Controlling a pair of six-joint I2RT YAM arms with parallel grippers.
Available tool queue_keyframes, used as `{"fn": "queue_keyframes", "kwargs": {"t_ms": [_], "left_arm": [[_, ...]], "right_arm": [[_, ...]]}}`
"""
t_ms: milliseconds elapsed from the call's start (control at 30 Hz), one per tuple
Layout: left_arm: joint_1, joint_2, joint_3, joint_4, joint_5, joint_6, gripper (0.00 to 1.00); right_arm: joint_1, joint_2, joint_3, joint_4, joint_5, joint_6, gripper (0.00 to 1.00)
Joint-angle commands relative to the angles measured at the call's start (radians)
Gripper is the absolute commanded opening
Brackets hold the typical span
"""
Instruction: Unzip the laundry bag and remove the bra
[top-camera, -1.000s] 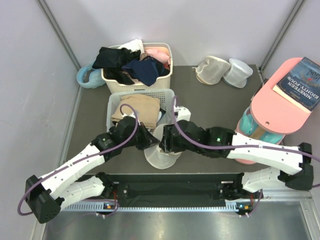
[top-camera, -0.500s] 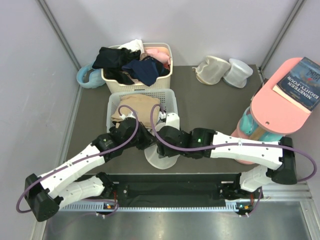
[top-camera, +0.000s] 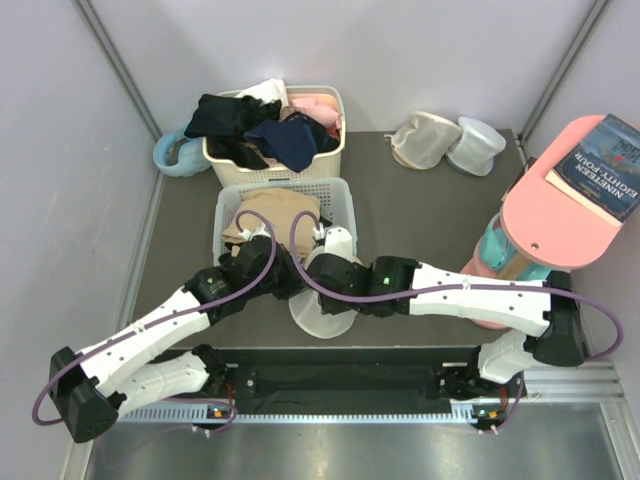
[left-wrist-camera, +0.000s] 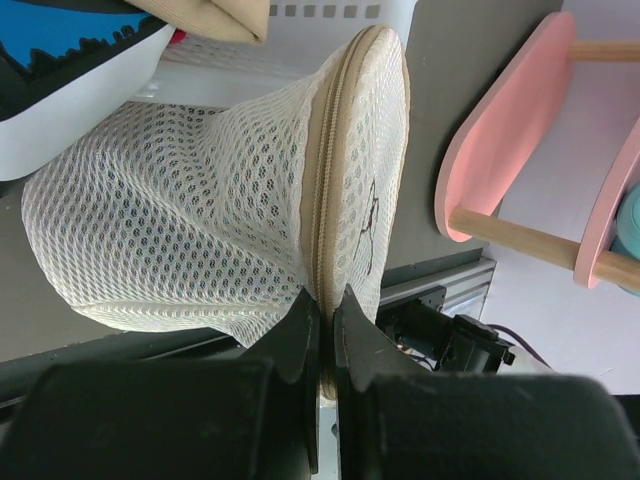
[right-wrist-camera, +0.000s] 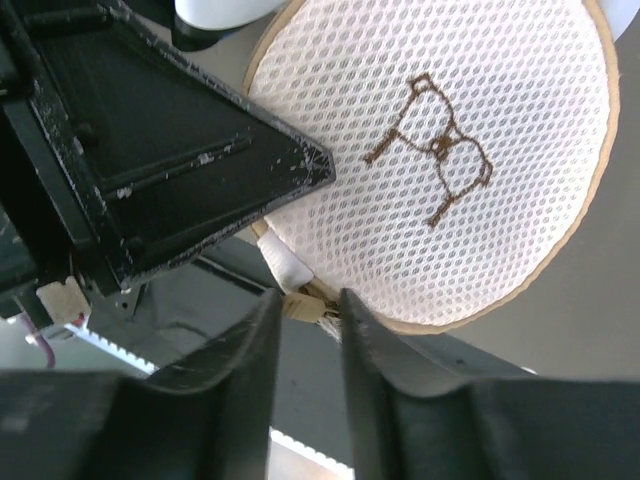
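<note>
The laundry bag (top-camera: 325, 312) is a cream mesh drum standing on edge at the table's near middle. My left gripper (left-wrist-camera: 327, 305) is shut on its zip seam (left-wrist-camera: 322, 180) at the rim. In the right wrist view the bag's flat face (right-wrist-camera: 470, 230) shows the bra pictogram (right-wrist-camera: 435, 150). My right gripper (right-wrist-camera: 310, 305) sits at the lower rim, its narrowed jaws closing around the beige zip pull (right-wrist-camera: 303, 305). The zip looks closed. The bra is hidden from every view.
A white basket (top-camera: 283, 186) holding tan cloth stands just behind the bag. A second basket (top-camera: 340, 140) of dark clothes is behind that one. Two pale pouches (top-camera: 445, 143) lie at the back right. A pink stool (top-camera: 540, 215) with a book (top-camera: 598, 165) stands at the right.
My right arm has moved down a little at the bag and its jaws have narrowed around the zip pull. The left gripper and the bag have stayed put.
</note>
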Motion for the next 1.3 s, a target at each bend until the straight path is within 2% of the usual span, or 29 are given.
{"fn": "queue_keyframes", "kwargs": {"t_ms": [0,167,233,600,967,1067,1233,1267], "left_arm": [[-0.003,-0.032,0.019,0.018,-0.036,-0.024,0.0],[-0.003,-0.047,0.006,0.015,-0.042,-0.03,0.0],[-0.003,-0.053,0.008,0.005,-0.048,-0.03,0.0],[-0.003,-0.092,-0.017,-0.015,-0.099,-0.042,0.0],[0.0,-0.231,-0.072,-0.051,-0.145,-0.045,0.0],[0.0,-0.257,-0.09,-0.032,-0.133,-0.032,0.0],[0.006,-0.291,-0.084,-0.11,-0.172,-0.01,0.0],[0.008,-0.297,-0.075,-0.12,-0.174,-0.013,0.07]], "right_arm": [[0.016,-0.022,0.048,-0.032,0.05,0.007,0.25],[0.018,-0.049,0.012,-0.03,0.047,0.035,0.05],[0.016,-0.062,0.0,-0.038,0.048,0.053,0.0],[0.014,-0.16,-0.121,-0.001,0.015,0.106,0.0],[0.016,-0.332,-0.329,-0.04,0.065,0.178,0.0],[0.014,-0.35,-0.357,-0.035,0.1,0.175,0.0],[0.014,-0.341,-0.333,-0.058,0.159,0.147,0.0],[0.018,-0.344,-0.311,-0.053,0.16,0.139,0.0]]}}
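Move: The zipper pull lies right between the right hand's part-open fingertips, about 1 cm below the hand point. From it, the middle of the laundry bag's glasses-marked lid is roughly 5 cm ahead and 4 cm to the right, about 1 cm higher, and the shallow basket some 12 cm ahead and 5 cm left, lower down. From the left hand, already gripping the bag's zipper edge, the pull is about 4 cm back, level sideways and slightly lower. The right fingers close the rest of the way and pinch the zipper pull, lift about 1 cm, then draw it about 8 cm to the right along the lid's near edge, sinking some 3 cm and turning slightly clockwise. The left hand keeps its pinch on the zipper edge and draws the opposite way, some 4 cm left and a little back and up. ##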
